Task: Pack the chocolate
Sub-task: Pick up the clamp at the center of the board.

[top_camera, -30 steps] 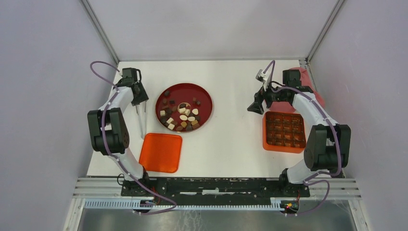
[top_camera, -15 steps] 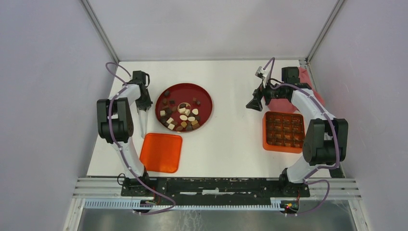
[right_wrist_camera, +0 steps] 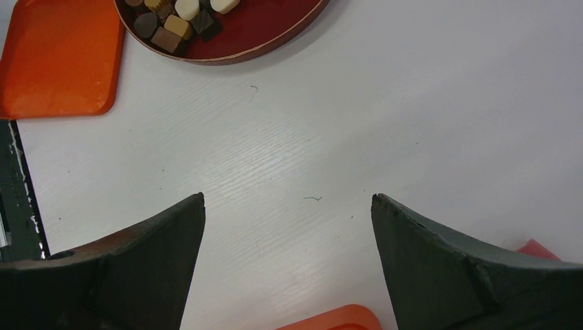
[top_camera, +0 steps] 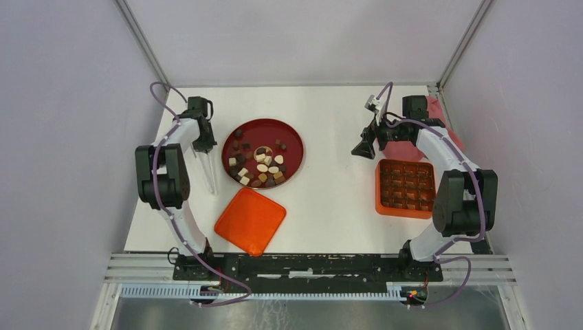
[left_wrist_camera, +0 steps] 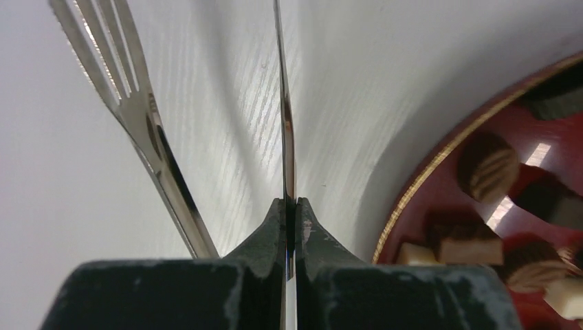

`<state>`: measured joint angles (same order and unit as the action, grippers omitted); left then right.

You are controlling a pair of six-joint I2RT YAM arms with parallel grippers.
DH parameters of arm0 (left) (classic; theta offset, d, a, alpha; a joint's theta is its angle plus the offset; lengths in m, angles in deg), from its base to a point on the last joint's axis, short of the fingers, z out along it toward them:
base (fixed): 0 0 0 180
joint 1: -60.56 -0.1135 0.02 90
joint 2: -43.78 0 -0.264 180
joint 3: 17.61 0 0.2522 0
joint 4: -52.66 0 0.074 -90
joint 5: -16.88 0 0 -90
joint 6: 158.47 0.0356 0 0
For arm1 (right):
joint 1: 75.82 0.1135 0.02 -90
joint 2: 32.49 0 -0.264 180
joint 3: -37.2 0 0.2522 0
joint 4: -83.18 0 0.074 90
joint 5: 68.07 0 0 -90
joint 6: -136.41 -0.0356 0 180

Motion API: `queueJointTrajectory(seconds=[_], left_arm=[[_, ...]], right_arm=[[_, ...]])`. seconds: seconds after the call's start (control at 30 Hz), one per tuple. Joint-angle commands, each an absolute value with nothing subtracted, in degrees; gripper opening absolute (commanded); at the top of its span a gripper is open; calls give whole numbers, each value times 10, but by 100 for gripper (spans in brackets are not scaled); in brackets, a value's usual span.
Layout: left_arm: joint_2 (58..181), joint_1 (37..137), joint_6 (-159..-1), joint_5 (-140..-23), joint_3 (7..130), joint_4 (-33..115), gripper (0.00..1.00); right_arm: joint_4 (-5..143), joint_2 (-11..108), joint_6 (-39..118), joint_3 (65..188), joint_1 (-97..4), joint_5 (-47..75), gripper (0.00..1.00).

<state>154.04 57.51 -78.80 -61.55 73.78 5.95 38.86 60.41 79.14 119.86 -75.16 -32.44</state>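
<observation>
The chocolate (top_camera: 261,165), many small dark, tan and cream pieces, lies on the round dark red plate (top_camera: 285,134). My left gripper (top_camera: 204,146) hovers just left of the plate, shut on one thin arm (left_wrist_camera: 283,103) of metal tongs (top_camera: 207,172). The tongs' other arm, with fork-like tines (left_wrist_camera: 117,62), runs free to the left. In the left wrist view the gripper (left_wrist_camera: 289,203) is above the table, with the plate rim (left_wrist_camera: 440,148) and chocolate (left_wrist_camera: 488,165) at the right. My right gripper (top_camera: 363,148) is open and holds nothing, beside the orange compartment box (top_camera: 405,187).
A flat orange lid (top_camera: 251,220) lies turned like a diamond near the front, below the plate. A pink object (top_camera: 440,117) sits at the back right behind the right arm. The right wrist view shows its gripper (right_wrist_camera: 289,199) over bare table, with the lid (right_wrist_camera: 62,55) far left.
The left jaws have closed onto the tongs and the arm has shifted slightly toward the plate. The orange lid has slid right and rotated. The right arm has barely moved.
</observation>
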Motion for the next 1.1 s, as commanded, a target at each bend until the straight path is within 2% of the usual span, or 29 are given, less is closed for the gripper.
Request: queueJointTrajectory(seconds=[0.0,0.1,0.17,0.27,0.37,0.43,0.57,0.83,0.97,1.07], left_arm=[[1422,584,-739,-615,761,77,2],[1357,590,-740,-698,754,88,2],[1305,593,-749,-835,724,122,2],[1221,607,-817,-1030,647,250,2],[1162,665,-899,-1125,590,394,2],[1148,711,-945,-1158,584,477,2],[1152,796,-1019,-1218,605,640,2],[1214,866,-1260,-1272,638,1027,2],[1255,887,-1351,-1273,659,1143,2],[1277,906,-1376,-1273,677,1177,2]], right_arm=[[387,570,794,1227,-742,-354,96],[393,545,806,1220,-728,-366,95],[423,515,807,1200,-717,-382,95],[517,457,773,1152,-697,-398,95],[666,411,652,1103,-680,-407,95],[802,387,520,1067,-677,-396,97],[1005,347,327,1036,-668,-292,98],[1083,376,58,1113,-649,-299,98],[1086,369,28,1122,-622,-313,98],[1074,359,40,1125,-608,-317,98]])
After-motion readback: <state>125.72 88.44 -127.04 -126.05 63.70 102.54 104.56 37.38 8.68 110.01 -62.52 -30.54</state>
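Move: The left hand already pinches the clamp near its middle, low over the table; the open right gripper it is taken to is about 53 cm to its right, 4 cm nearer the base and 12 cm higher. The chocolate plate is some 20 cm right and 2 cm back, the orange tray 19 cm right and 25 cm back. From the right hand the clamp lies 53 cm left, 4 cm ahead, 12 cm below. Still pinching the clamp, the left rises some 45 cm, swinging rightwards towards the open, rising right hand. ##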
